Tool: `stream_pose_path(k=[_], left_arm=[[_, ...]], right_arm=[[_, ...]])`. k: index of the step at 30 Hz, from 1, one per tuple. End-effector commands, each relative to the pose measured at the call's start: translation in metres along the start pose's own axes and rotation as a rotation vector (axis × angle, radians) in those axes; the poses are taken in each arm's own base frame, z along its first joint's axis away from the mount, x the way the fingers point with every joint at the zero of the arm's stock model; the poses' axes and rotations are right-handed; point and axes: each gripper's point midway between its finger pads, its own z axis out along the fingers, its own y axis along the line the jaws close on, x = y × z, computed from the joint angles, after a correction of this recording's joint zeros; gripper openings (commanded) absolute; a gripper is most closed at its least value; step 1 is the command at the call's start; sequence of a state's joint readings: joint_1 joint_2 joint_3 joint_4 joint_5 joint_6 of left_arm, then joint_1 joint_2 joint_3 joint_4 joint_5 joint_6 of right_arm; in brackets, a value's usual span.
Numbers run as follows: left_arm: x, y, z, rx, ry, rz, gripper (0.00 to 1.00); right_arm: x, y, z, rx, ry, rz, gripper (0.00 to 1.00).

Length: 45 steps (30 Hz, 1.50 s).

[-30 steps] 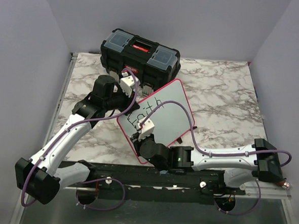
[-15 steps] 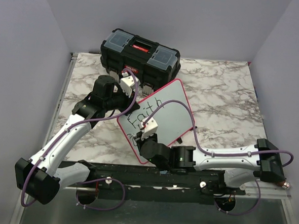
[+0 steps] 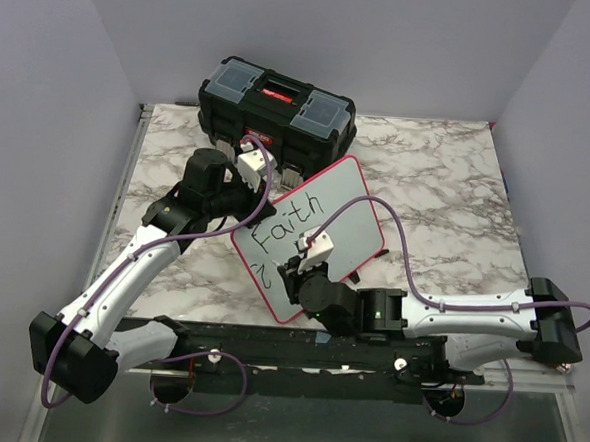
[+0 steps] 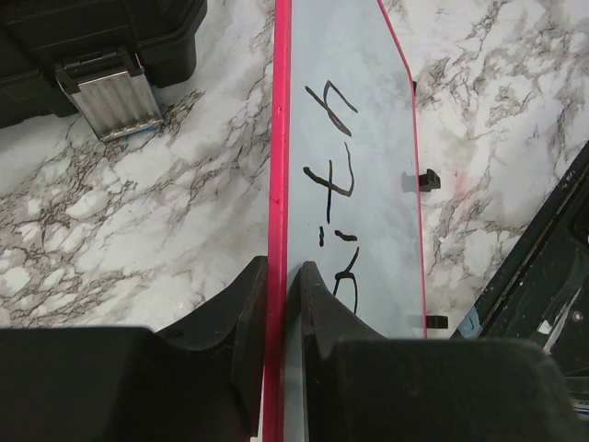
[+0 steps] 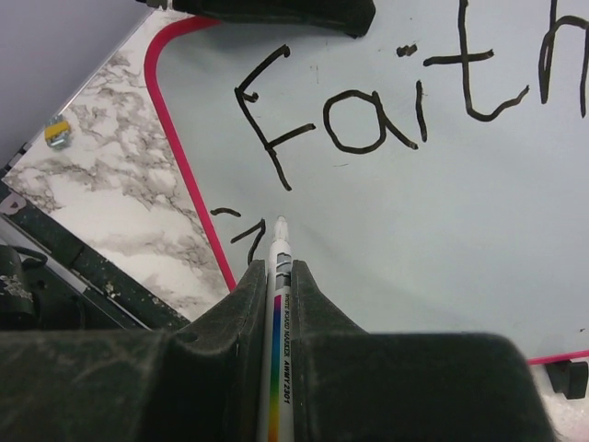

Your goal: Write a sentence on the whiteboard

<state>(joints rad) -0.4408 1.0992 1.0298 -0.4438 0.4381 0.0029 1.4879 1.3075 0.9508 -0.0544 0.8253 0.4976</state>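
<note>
The whiteboard (image 3: 348, 206), white with a red rim, stands tilted on the marble table. My left gripper (image 3: 261, 191) is shut on its upper left edge; in the left wrist view the fingers (image 4: 248, 295) pinch the red rim of the whiteboard (image 4: 368, 184). My right gripper (image 3: 298, 267) is shut on a white marker (image 5: 280, 322), whose tip is just off the whiteboard (image 5: 442, 230). The sentence (image 5: 405, 101) reads "Faith" on the top line, with a few short strokes (image 5: 241, 226) starting a line below, just left of the marker tip.
A black toolbox (image 3: 277, 110) with a red label stands behind the board, close to my left wrist; its metal latch (image 4: 109, 92) shows in the left wrist view. A black rail (image 3: 267, 346) runs along the table's near edge. Grey walls close in both sides.
My right arm has shifted to the right with the marker, uncovering "Faith" and short new strokes at the board's lower left. The left gripper and the board have not moved.
</note>
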Motion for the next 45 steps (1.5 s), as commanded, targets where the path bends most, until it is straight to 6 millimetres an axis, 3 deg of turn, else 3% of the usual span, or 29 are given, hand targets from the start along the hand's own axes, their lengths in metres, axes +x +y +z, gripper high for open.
stream_pose_path(k=[1, 17, 33, 39, 45], left_arm=[[-0.008, 0.008, -0.003, -0.043, -0.034, 0.064, 0.0], [-0.008, 0.008, -0.003, -0.045, -0.033, 0.066, 0.0], [-0.008, 0.009, -0.002, -0.047, -0.031, 0.066, 0.0], [-0.008, 0.009, -0.003, -0.048, -0.031, 0.065, 0.0], [-0.007, 0.009, -0.003, -0.047, -0.03, 0.065, 0.0]], right_arm=[[0.011, -0.002, 0.011, 0.023, 0.022, -0.004, 0.01], [0.03, -0.001, 0.024, -0.002, 0.072, -0.017, 0.01], [0.083, -0.018, 0.012, -0.009, 0.2, 0.006, 0.01], [0.08, -0.017, 0.012, -0.007, 0.199, 0.007, 0.01], [0.06, -0.01, 0.015, -0.006, 0.159, 0.001, 0.01]])
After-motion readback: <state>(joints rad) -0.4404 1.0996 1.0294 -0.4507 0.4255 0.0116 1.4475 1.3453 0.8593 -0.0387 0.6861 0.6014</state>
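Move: From the right hand, which holds the marker clear of the board, the blank patch of whiteboard for the next stroke is about 4 cm ahead, 3 cm left and 4 cm below. The last hooked stroke lies some 3 cm ahead, 5 cm left and 3 cm below. The word "Faith" is centred roughly 10 cm ahead, 1 cm left and about level. From the left hand the blank patch is about 9 cm back, hardly to either side, and 8 cm lower. Lower the right gripper's marker about 2.5 cm, easing it slightly forward, until its tip meets the whiteboard just right of the hooked stroke. Then draw it some 3 cm down the board's slope and a little back, tipping the fingers slightly downward, and stop with the tip on the surface. Keep the left gripper still, pinching the board's edge. ##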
